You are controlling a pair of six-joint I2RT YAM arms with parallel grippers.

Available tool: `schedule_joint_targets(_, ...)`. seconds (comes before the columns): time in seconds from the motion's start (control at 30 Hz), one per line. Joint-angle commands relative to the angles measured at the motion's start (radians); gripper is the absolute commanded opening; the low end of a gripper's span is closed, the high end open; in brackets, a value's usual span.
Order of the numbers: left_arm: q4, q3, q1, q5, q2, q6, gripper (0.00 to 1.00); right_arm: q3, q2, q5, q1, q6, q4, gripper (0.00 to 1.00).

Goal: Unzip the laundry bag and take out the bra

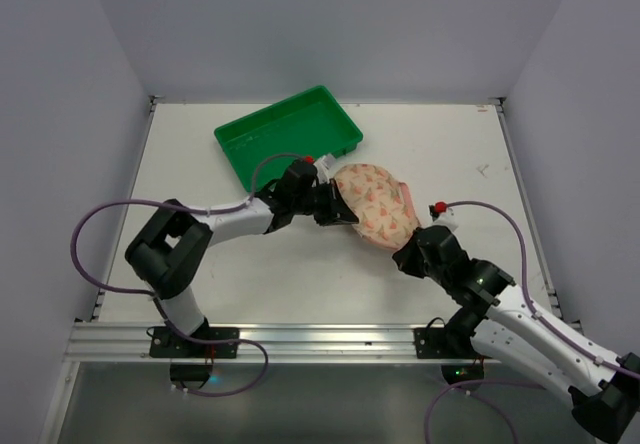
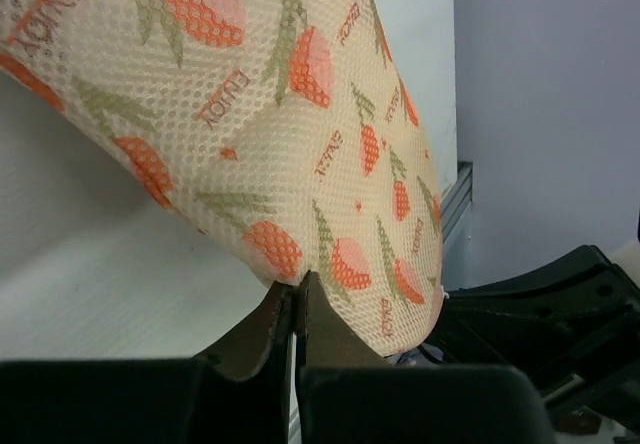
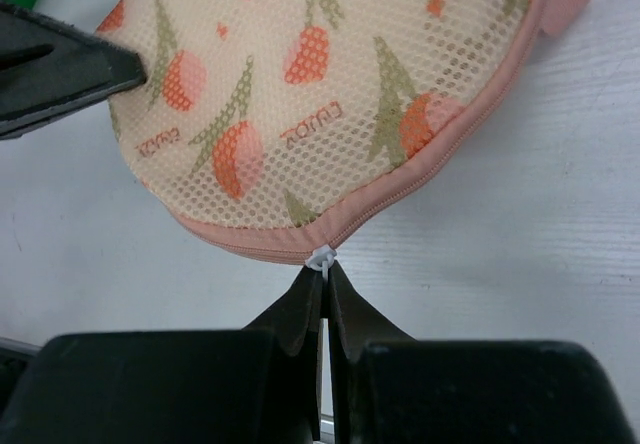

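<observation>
The laundry bag (image 1: pixel 378 204) hangs above the table between my grippers, cream mesh printed with orange fruit and edged with a pink zip. Its zip is closed, so the bra is hidden. My left gripper (image 1: pixel 345 212) is shut on a pinch of the bag's mesh (image 2: pixel 300 274) at its left end. At the bag's near edge my right gripper (image 1: pixel 408 254) is shut on the white zip pull (image 3: pixel 321 260). In the right wrist view the bag (image 3: pixel 330 94) fills the upper frame, and its pink trim (image 3: pixel 430 169) curves down to the pull.
A green plastic tray (image 1: pixel 290 134) stands just behind the bag, touching or nearly touching its far left end. White walls enclose the table on three sides. Purple cables loop beside both arms.
</observation>
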Motion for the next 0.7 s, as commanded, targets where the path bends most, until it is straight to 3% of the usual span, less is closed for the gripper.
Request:
schedule_joint_targets(0.0,-0.054,0.135,0.042,0.055,0.106,0.214,0.0,-0.002,-0.002,-0.041,-0.004,0.017,-0.039,0.0)
schedule_joint_targets(0.1,-0.089,0.233,0.047,0.03,0.157,0.233,0.03,-0.033,0.065,-0.133,-0.004,0.01,0.102,0.0)
schedule_joint_targets(0.2,-0.109,0.253,0.056,0.002,0.145,0.193,0.33,-0.032,0.15,-0.216,-0.002,0.002,0.26,0.0)
schedule_joint_targets(0.23,-0.11,0.226,0.057,-0.01,0.131,0.178,0.54,-0.024,0.219,-0.231,-0.002,-0.003,0.288,0.0)
schedule_joint_targets(0.3,-0.112,0.177,0.057,-0.068,0.059,0.135,0.78,0.01,0.285,-0.256,-0.002,-0.019,0.363,0.0)
schedule_joint_targets(0.4,-0.14,0.062,0.059,-0.162,-0.056,0.071,0.98,0.045,0.386,-0.261,-0.001,-0.041,0.448,0.0)
schedule_joint_targets(0.5,-0.138,-0.07,0.054,-0.192,-0.146,-0.004,1.0,0.085,0.468,-0.262,-0.001,-0.055,0.494,0.0)
schedule_joint_targets(0.67,-0.04,-0.141,0.016,-0.159,-0.155,-0.106,0.99,0.126,0.563,-0.313,-0.002,-0.059,0.555,0.0)
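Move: The right hand already pinches the zipper pull; the laundry bag's middle lies about 12 cm ahead of this hand, 4 cm to its left and slightly lower, with the green tray some 29 cm ahead, 24 cm left and 9 cm down. The left hand still grips the bag's edge, the bag's middle 4 cm ahead and 5 cm right of it, a little below; from it the zipper pull is about 9 cm back and 9 cm right, level. Left hand opens off the bag, ending 5 cm left; right swings the pinched zipper pull 9 cm left. ##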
